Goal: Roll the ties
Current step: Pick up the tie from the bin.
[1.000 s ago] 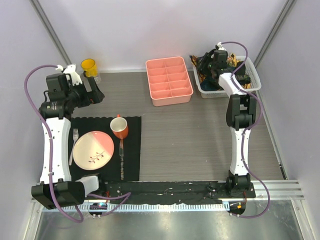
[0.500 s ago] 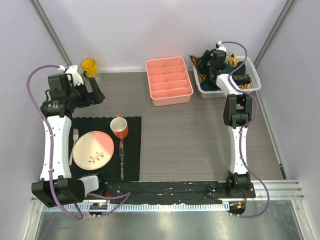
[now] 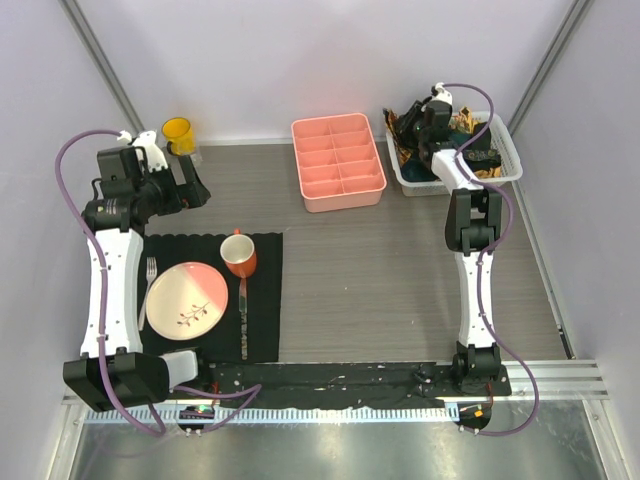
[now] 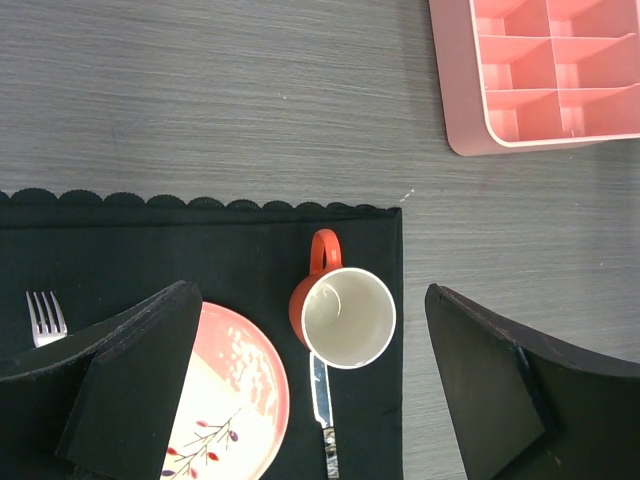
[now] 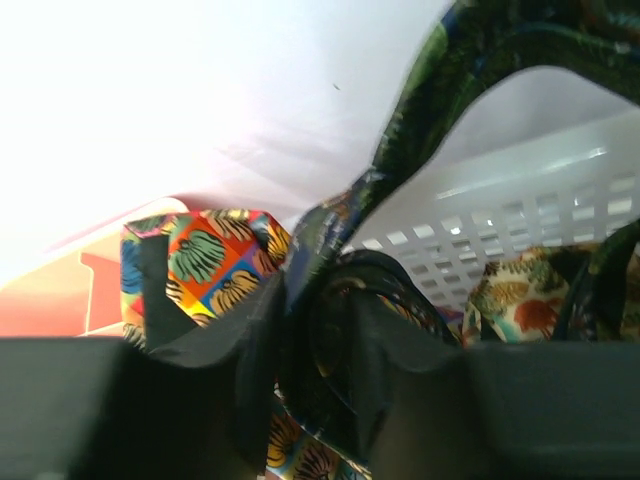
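Observation:
Several ties (image 3: 404, 150) lie bunched in the white basket (image 3: 503, 160) at the back right. My right gripper (image 3: 416, 118) reaches into the basket's left end. In the right wrist view its jaws (image 5: 315, 340) are shut on a dark tie with a small multicoloured pattern (image 5: 400, 130), which runs from between the fingers up to the upper right. A tie with bright squares (image 5: 205, 255) lies to the left behind it, and a cream patterned one (image 5: 515, 300) to the right. My left gripper (image 3: 195, 185) hovers open over the left of the table, holding nothing.
A pink divided tray (image 3: 338, 162) stands at the back centre and a yellow cup (image 3: 178, 132) at the back left. A black placemat (image 3: 265, 290) carries a plate (image 3: 186, 299), an orange mug (image 4: 343, 315), a fork (image 4: 44, 315) and a knife (image 4: 325, 420).
The right gripper's jaws have closed in on the dark tie inside the basket, with a slight shift of the wrist. The left arm has hardly moved.

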{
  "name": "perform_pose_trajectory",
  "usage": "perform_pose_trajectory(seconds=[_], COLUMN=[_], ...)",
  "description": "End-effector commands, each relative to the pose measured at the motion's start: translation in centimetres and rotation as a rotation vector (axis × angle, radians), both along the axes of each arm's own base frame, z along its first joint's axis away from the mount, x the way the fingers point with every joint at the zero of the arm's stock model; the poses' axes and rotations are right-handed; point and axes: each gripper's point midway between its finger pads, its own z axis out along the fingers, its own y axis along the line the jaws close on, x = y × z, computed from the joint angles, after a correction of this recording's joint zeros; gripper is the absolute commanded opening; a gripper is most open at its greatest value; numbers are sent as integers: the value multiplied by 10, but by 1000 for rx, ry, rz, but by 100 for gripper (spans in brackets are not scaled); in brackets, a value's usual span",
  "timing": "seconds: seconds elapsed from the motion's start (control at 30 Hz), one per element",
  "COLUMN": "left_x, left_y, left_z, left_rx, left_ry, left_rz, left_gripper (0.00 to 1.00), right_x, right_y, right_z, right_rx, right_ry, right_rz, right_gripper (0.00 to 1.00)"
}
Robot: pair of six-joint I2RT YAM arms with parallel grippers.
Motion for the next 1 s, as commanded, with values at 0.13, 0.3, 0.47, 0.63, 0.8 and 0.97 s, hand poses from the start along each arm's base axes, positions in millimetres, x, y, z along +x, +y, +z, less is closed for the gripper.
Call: perform_pose_trajectory(seconds=[0.13, 0.3, 0.47, 0.63, 0.8, 0.97], left_x=[4, 6, 3, -2, -10, -20], left_y=[-1, -1, -4, -7, -8, -1], left_z=[12, 16, 23, 38, 50, 64], left_rx=[6, 9, 11, 15, 35, 76], left_ry=[-28, -32, -48, -95, -143, -190], left_rz=[-19, -26, -48, -64, -71, -34], left_gripper=[100, 100, 100, 100, 100, 100], right_x=[15, 15, -2, -50, -99, -156], right_y=[-4, -12, -17, -14, -30, -38], right_z=[69, 74, 118, 212, 305, 393], right_rx=[-18, -2, 88, 83, 76, 54], right_ry=[-204, -209, -255, -361, -476, -595], right_rz=[10, 7, 135, 291, 347, 357], right_gripper=[9, 1, 1, 1, 1, 1])
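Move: A fold of the dark green tie already lies between the right hand's half-open fingers, at the hand point. An orange patterned tie lies about 5 cm to that hand's left and some 3 cm lower. The white bin's middle is roughly 12 cm right, 7 cm back and 8 cm below; the pink organizer sits about 22 cm left, 9 back and 7 below. From the left hand, the dark green tie is some 38 cm ahead, 57 cm right and 16 cm lower. Almost in place at first, easing up a couple of centimetres, the right hand closes its fingers and pinches the dark green tie. It then pulls up out of the bin ever faster, about 25 cm in all, drawing back and a little right while the fingertips tilt up some 20 degrees and swing counter-clockwise. The empty left hand, still open, rises about 3 cm. ##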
